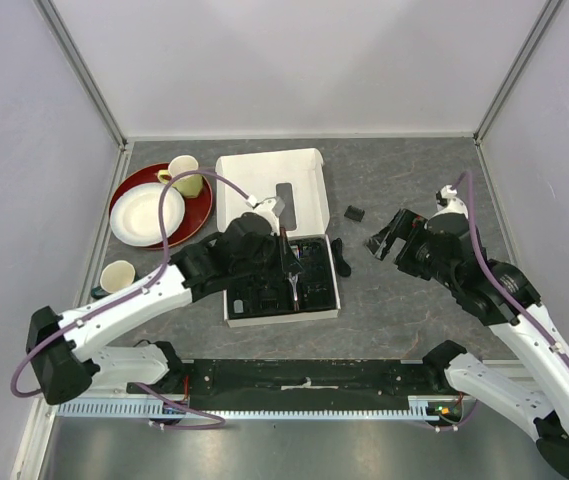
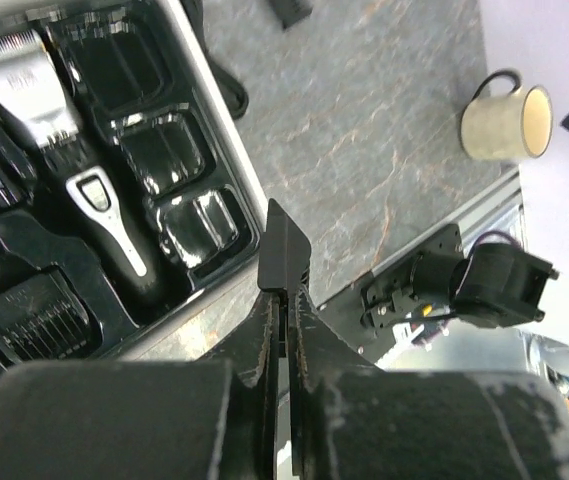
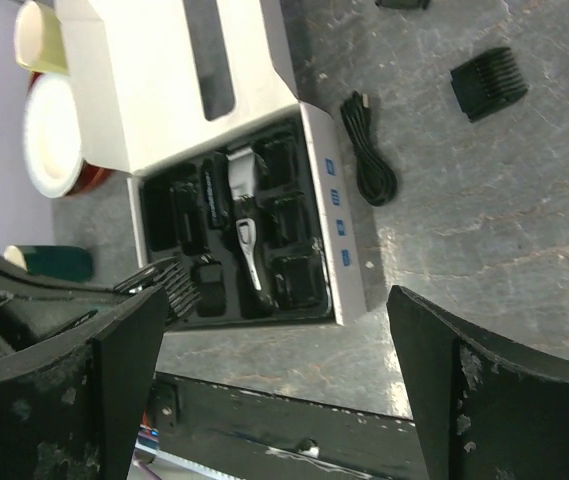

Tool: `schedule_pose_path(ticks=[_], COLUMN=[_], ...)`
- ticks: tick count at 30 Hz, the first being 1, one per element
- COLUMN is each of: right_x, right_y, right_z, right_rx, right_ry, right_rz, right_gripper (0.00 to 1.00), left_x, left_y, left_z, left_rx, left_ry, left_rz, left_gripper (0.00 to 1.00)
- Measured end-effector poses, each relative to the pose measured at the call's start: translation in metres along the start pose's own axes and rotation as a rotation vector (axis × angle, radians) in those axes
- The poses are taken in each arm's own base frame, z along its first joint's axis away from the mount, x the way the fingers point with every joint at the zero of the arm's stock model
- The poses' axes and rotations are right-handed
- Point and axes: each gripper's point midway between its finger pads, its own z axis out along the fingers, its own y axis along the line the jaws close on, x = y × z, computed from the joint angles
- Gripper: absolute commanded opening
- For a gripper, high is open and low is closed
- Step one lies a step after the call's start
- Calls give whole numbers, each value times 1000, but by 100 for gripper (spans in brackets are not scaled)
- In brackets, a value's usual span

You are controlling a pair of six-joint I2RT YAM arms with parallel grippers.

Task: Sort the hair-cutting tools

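The black-and-silver clipper (image 2: pixel 104 215) (image 3: pixel 244 235) lies in the black moulded tray (image 1: pixel 309 302) of the white box. A toothed comb attachment (image 2: pixel 34 315) sits in a slot beside it. My left gripper (image 1: pixel 291 275) (image 2: pixel 284 245) hovers over the tray, shut on a black toothed comb attachment. The coiled cord (image 1: pixel 341 257) (image 3: pixel 369 150) lies on the table right of the box. Loose comb attachments (image 1: pixel 355 213) (image 3: pixel 482 82) rest beyond it. My right gripper (image 1: pixel 389 233) (image 3: pixel 279 295) hangs wide open right of the cord. No brush is visible.
The box's white lid (image 1: pixel 264 180) stands open at the back. A red plate (image 1: pixel 124 190) bearing a white plate (image 1: pixel 147 213) and a yellow mug (image 1: pixel 186 180) sits far left. A cream cup (image 1: pixel 117 275) (image 2: pixel 504 122) stands nearer. A black rail (image 1: pixel 304 380) runs along the near edge.
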Motion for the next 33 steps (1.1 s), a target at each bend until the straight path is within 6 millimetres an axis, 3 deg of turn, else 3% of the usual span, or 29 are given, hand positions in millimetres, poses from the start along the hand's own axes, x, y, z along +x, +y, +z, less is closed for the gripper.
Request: schedule_pose_path(ticks=[6,12,22,28,33], right_x=[12,16,26,31,38], right_y=[-14,-17,-26,-32,-38], right_z=[1,3,13,17,21], right_rx=[23,29,71,91,113], right_ry=[24,36,70,81,97], right_rz=[-17,-18,-17,-12,-9], right_gripper=[98,97,97,97,96], left_x=[34,60,62,77,78], left_y=[24,34,30,42,46], left_z=[34,67,83,90,91], left_rx=[-11,13,87,64,51], left_ry=[195,326,353,392,386], left_rz=[-78,-126,-151,-167,-167], left_gripper=[2,2,2,2,2])
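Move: The left gripper holds a guide comb; the tray's empty near-right slot lies about 5 cm right of that hand, 1 cm back and 14 cm below. The clipper is 6 cm left of the slot and 4 cm farther out, the cable 4 cm right and 9 cm farther out. From the right hand, the nearer loose comb lies some 10 cm ahead, 3 cm left and 25 cm below, the slot 15 cm left and 2 cm back. Bring the left gripper down about 12 cm to the tray's near-right slot, easing some 4 cm to the right, and tip the fingers about 20 degrees steeper with a slight clockwise turn. Keep the guide comb pinched throughout. Meanwhile lower the open right gripper 5 to 6 cm on its side of the box, holding nothing. ##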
